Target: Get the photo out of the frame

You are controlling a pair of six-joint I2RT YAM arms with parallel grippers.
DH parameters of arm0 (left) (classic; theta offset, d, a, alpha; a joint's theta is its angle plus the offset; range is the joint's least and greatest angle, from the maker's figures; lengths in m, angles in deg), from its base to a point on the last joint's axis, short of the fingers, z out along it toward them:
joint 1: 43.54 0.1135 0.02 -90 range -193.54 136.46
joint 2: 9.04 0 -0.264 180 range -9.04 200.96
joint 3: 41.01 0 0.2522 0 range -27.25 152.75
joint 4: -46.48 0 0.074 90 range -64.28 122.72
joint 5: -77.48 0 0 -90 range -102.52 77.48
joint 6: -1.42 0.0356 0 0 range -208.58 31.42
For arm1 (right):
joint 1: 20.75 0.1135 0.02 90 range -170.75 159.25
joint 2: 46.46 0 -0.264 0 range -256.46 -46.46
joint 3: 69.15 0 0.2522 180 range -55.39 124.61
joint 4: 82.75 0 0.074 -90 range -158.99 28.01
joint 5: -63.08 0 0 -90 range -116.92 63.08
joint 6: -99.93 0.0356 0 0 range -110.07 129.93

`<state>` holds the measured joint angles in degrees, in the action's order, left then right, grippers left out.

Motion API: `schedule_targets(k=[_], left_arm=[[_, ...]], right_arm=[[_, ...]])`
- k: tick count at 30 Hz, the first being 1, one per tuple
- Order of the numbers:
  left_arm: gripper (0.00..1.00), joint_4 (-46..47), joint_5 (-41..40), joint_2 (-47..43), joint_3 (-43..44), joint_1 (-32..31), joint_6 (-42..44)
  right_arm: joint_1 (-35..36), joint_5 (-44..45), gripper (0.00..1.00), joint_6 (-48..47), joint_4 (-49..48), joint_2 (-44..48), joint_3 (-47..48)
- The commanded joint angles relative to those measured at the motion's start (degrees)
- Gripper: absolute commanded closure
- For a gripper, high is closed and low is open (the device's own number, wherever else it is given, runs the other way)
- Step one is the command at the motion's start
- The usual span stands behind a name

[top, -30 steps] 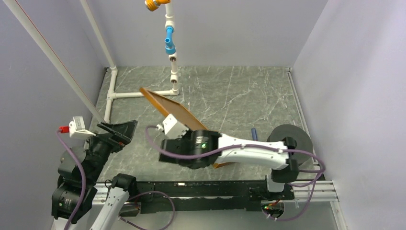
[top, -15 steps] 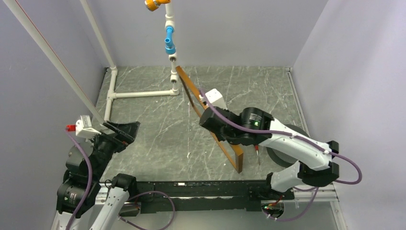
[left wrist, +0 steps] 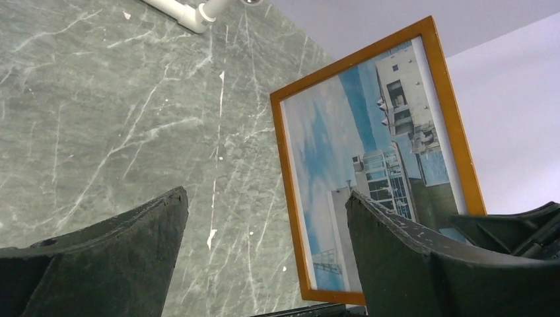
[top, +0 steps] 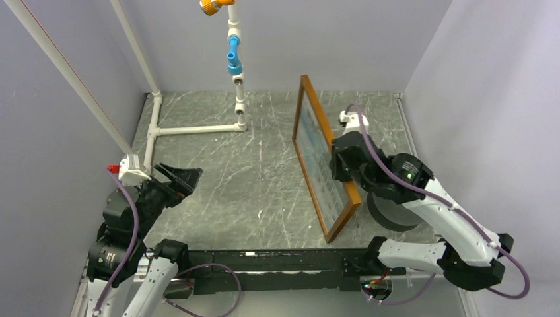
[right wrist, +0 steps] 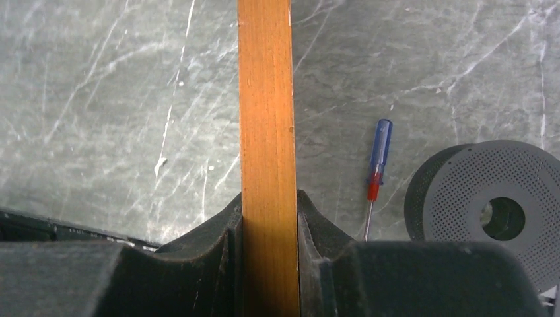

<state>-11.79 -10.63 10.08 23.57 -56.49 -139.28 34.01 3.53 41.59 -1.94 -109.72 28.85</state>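
Note:
The frame (top: pixel 344 221), thin reddish-brown wood, stands nearly upright on its long edge right of the table's middle. The photo (top: pixel 319 162) sits in it, facing left: a white building under blue sky, clear in the left wrist view as the photo (left wrist: pixel 350 145) inside the frame (left wrist: pixel 284 198). My right gripper (top: pixel 338 157) is shut on the frame's top rail. In the right wrist view the frame's wooden edge (right wrist: pixel 265 99) runs straight up between the fingers of the right gripper (right wrist: pixel 267 221). My left gripper (top: pixel 179 179) hangs open at the left, apart from the frame, its fingers (left wrist: pixel 112 251) wide with nothing between them.
A white pipe structure (top: pixel 198 129) with a blue fitting (top: pixel 234 63) stands at the back left. A grey perforated disc (right wrist: pixel 489 205) lies right of the frame, seen in the top view as the disc (top: pixel 389 216). A blue-and-red screwdriver (right wrist: pixel 376 165) lies beside it.
My right arm swung the frame from the table's middle to the right and turned it over, so the photo now faces left. The left arm crept slightly to the right, still open.

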Motion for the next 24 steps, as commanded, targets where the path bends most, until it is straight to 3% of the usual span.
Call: schedule_targets(k=[1, 9, 24], left_arm=[[0.08, 3.02, 1.9, 0.39, -0.23, -0.06, -0.39], [0.08, 2.38, 2.62, 0.32, -0.31, -0.06, -0.15], [0.08, 3.57, 4.89, 1.06, -2.36, -0.06, -0.13]], right_arm=[[-7.41, -4.41, 1.0, 0.28, -6.47, 1.95, -7.23], [-24.86, -17.6, 1.0, -3.05, -19.54, 4.18, -14.81], [-47.92, -43.64, 1.0, -4.67, -40.27, -0.48, -28.61]])
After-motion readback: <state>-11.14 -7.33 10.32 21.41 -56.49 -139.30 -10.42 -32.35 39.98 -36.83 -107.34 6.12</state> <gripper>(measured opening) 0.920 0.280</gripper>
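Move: The right hand already grips the upper long edge of the steeply hanging frame; the frame's middle lies roughly 8 cm ahead of the hand, 5 cm to its left and 12 cm below. Down on the table, the screwdriver lies about 6 cm ahead and 8 cm to its right, with the black spool level with the screwdriver, 12 cm farther right. From the idle left hand the frame's middle is some 41 cm right, 10 cm ahead and 12 cm below. Swinging first to the right and then mostly forward, the right hand carries the frame about 12 cm outward over the table, sinking only towards the end. Meanwhile the wrist rolls some 25 degrees, its left side rising, and turns a little clockwise, laying the frame over with the photo side up; the fingers keep their pinch on the wooden edge. ##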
